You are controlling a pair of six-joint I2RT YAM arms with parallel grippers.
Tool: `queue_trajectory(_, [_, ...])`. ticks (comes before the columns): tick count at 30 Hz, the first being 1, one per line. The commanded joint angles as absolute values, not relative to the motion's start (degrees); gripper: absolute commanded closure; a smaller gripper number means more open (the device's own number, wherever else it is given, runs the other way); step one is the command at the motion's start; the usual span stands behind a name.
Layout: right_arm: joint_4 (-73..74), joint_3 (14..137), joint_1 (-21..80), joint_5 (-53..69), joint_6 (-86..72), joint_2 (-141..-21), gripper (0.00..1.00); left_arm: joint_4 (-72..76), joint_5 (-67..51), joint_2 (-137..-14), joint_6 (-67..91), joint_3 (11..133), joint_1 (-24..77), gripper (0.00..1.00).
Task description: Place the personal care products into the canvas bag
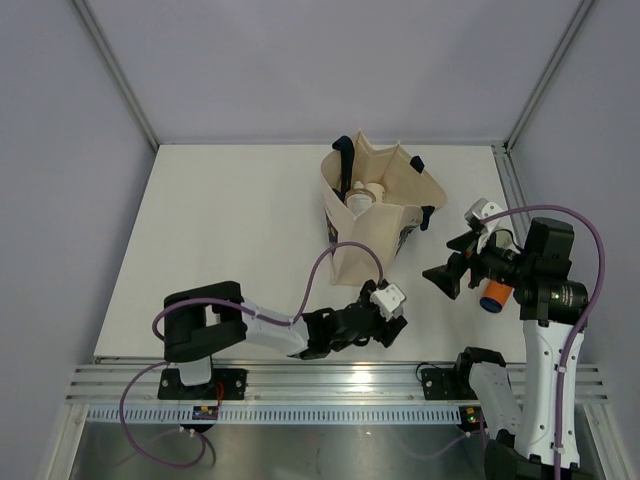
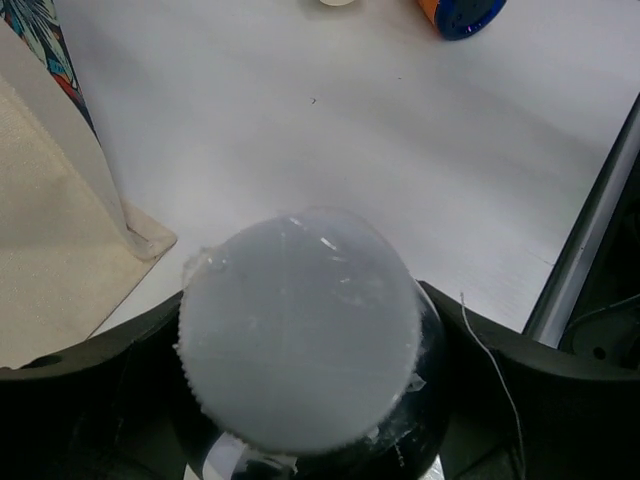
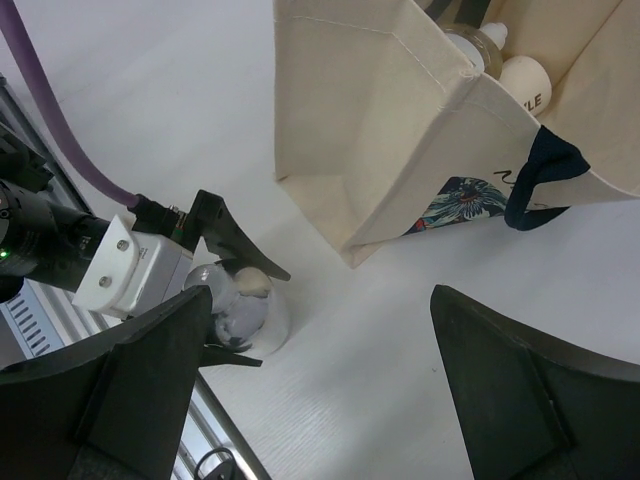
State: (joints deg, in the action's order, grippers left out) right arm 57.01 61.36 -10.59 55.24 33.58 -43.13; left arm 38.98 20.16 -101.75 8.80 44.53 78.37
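A clear bottle (image 2: 300,340) with a silver cap stands upright on the table near its front edge, its round end filling the left wrist view. My left gripper (image 1: 393,322) is shut on this bottle (image 3: 250,315), one finger on each side. The canvas bag (image 1: 385,215) stands upright and open behind it, with a white lettered bottle (image 3: 525,85) and other products inside. An orange bottle (image 1: 495,295) with a dark cap lies on the table under my right arm. My right gripper (image 1: 450,262) hovers open and empty to the bag's right.
The metal rail (image 1: 330,380) along the table's near edge runs just beside the left gripper. The bag's corner (image 2: 140,240) is close on the held bottle's left. A slanted frame post (image 1: 545,75) stands at the back right.
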Motion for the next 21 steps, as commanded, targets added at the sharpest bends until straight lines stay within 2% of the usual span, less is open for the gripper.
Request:
queue_trajectory(1, [56.8, 61.1, -11.4, 57.8, 32.5, -42.5, 0.01, 47.0, 20.5, -102.2, 13.7, 45.4, 77.5, 0.63])
queue_trajectory(2, [56.6, 61.2, -11.6, 57.8, 32.3, -42.4, 0.01, 46.8, 18.8, -102.0, 14.2, 45.2, 77.0, 0.81])
queue_trajectory(3, [56.4, 61.2, -11.7, 57.8, 32.1, -42.3, 0.01, 46.5, 18.2, -101.6, 14.5, 45.1, 76.7, 0.93])
queue_trajectory(4, [56.3, 61.2, -11.8, 57.6, 31.6, -42.2, 0.01, 46.0, 18.0, -100.1, 14.9, 44.9, 76.6, 1.00])
queue_trajectory(7, [55.4, 61.3, -12.1, 55.6, 28.5, -41.9, 0.01, 41.9, 15.8, -95.7, 16.7, 43.5, 75.5, 1.00])
queue_trajectory(11, [51.8, 60.8, -12.9, 51.8, 22.6, -42.1, 0.01, 30.8, 9.2, -83.7, 24.6, 44.1, 70.3, 1.00])
queue_trajectory(17, [48.3, 60.1, -16.0, 50.8, 16.2, -43.7, 0.01, 16.0, -5.1, -75.2, 36.6, 49.9, 60.1, 1.00])
queue_trajectory(21, [47.6, 60.6, -18.5, 50.7, 13.7, -46.4, 0.02, 8.9, -11.9, -73.0, 39.7, 58.9, 55.4, 1.00])
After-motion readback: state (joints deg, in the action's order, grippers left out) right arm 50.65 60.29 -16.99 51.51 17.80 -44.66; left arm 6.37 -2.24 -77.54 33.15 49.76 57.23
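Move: My left hand has a clear bottle gripped near its top, standing on the table. The canvas bag's open mouth lies about 26 cm ahead of that hand, 2 cm to its left and 18 cm higher. The orange bottle lies some 28 cm to the right and 12 cm ahead, the green bottle about 28 cm right and 22 cm ahead, both some 5 cm lower. From my empty right hand the green bottle is about 17 cm right, 18 cm ahead and 25 cm below. I keep my left fingers shut on the clear bottle and, after a slow start, swing it leftward, then lift it up and forward towards the bag: about 10 cm up, 8 left and 6 forward. The wrist tips roughly 30 degrees, leaning the bottle's top forward. My right hand, still open, eases about 4 cm right and forward, turning some 15 degrees clockwise. ##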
